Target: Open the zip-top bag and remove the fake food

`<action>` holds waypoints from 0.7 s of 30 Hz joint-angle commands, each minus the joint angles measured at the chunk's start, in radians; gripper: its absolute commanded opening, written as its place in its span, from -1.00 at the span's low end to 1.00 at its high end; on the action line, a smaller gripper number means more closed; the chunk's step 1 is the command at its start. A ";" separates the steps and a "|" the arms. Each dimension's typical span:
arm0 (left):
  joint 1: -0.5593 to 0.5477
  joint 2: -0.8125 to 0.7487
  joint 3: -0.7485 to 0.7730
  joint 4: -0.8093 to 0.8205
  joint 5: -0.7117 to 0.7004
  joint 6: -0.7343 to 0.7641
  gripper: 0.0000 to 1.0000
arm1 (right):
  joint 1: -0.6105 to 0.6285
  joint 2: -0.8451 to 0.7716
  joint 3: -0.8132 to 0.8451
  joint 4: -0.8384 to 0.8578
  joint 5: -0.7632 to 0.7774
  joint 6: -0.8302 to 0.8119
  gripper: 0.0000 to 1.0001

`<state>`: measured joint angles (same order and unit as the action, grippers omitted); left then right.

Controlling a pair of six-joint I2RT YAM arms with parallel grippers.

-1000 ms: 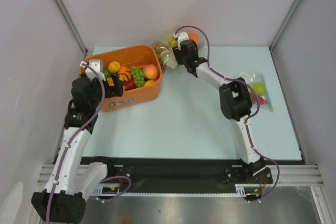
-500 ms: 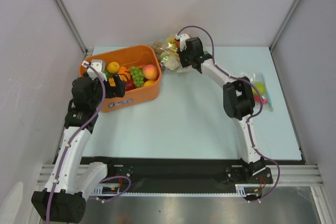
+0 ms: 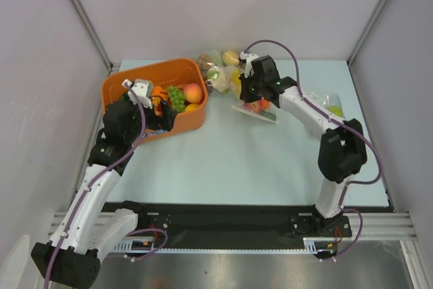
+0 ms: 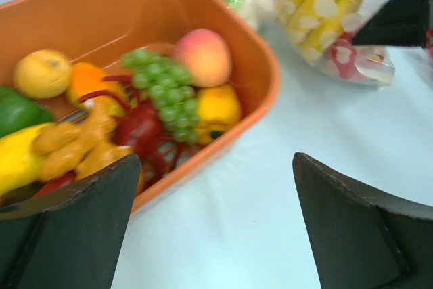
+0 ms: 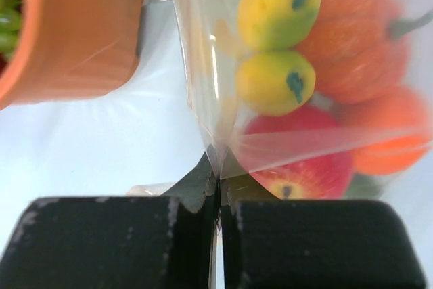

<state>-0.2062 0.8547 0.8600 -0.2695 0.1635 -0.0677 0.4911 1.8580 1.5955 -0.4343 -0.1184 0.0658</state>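
Observation:
My right gripper (image 3: 252,98) (image 5: 218,197) is shut on a fold of clear plastic of a zip-top bag (image 3: 261,109) (image 5: 223,120) right of the orange basket. Through the plastic, the fake food shows as two yellow lemons (image 5: 276,11), orange fruits (image 5: 358,45) and a red apple (image 5: 298,164). The bag's zip strip (image 3: 262,115) lies on its near side. My left gripper (image 3: 166,114) (image 4: 215,160) hangs open over the near part of the basket, with nothing between its fingers.
The orange basket (image 3: 193,117) (image 4: 260,72) at the back left holds loose toy grapes, a peach, a lemon and more. More filled bags lie to the right of it (image 3: 218,72) (image 4: 331,25), at the back. Another bag (image 3: 334,109) lies at the right, partly behind my right arm.
My right gripper has shut on the bag at the back and pulled it nearer. My left arm has shifted a little right along the basket.

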 commanded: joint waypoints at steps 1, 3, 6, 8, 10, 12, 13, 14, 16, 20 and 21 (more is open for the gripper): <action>-0.090 -0.025 -0.010 0.056 -0.018 0.022 1.00 | 0.001 -0.173 -0.057 0.014 -0.013 0.129 -1.00; -0.164 -0.034 -0.018 0.070 -0.028 0.002 0.99 | 0.001 -0.224 -0.114 0.037 -0.027 0.195 -1.00; -0.298 -0.040 -0.019 0.085 -0.083 -0.055 0.99 | 0.001 -0.333 -0.195 0.087 -0.032 0.290 -1.00; -0.387 -0.046 -0.038 0.142 -0.137 -0.090 0.99 | 0.003 -0.407 -0.241 0.123 -0.027 0.339 -1.00; -0.539 -0.025 -0.064 0.226 -0.249 -0.106 1.00 | 0.004 -0.451 -0.305 0.172 -0.007 0.409 -1.00; -0.669 0.013 -0.067 0.266 -0.318 -0.106 1.00 | 0.007 -0.517 -0.363 0.221 0.006 0.448 -1.00; -0.705 0.033 -0.067 0.326 -0.341 -0.101 1.00 | 0.010 -0.542 -0.383 0.239 0.013 0.501 -1.00; -0.737 0.079 -0.067 0.349 -0.357 -0.095 1.00 | 0.010 -0.589 -0.413 0.259 0.020 0.528 -1.00; -0.798 0.128 -0.064 0.401 -0.389 -0.101 1.00 | 0.020 -0.641 -0.491 0.341 0.040 0.609 -1.00; -0.851 0.234 -0.072 0.480 -0.415 -0.136 1.00 | 0.040 -0.738 -0.562 0.388 0.111 0.675 -1.00; -0.869 0.277 -0.070 0.489 -0.418 -0.144 1.00 | 0.041 -0.764 -0.571 0.393 0.118 0.681 -1.00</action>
<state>-1.0428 1.0801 0.7956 0.0963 -0.1852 -0.1680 0.5163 1.1671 1.0370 -0.1894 -0.0608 0.6468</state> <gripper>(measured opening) 0.996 0.011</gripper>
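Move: The zip-top bag with the fake food hangs from the right fingers, its middle about 7 cm below them, 3 cm to the right and 1 cm ahead. From the empty left hand that bag is some 29 cm to the right, 14 cm ahead and 17 cm lower. The orange bin stands about 15 cm ahead of the left hand, 7 cm to its left and 17 cm lower; the vegetable bag lies roughly 15 cm ahead and 10 cm left of the right hand, 12 cm lower. The food bag, still pinched by its edge in the shut right fingers, is drawn back about 12 cm and lifted nearly as far, the right wrist rolling its left side up some 30 degrees and turning clockwise. The wide-open left hand sweeps right and somewhat back, away from the bin and turning clockwise, then dips slightly as it nears the hanging zip strip; no touch is visible. ##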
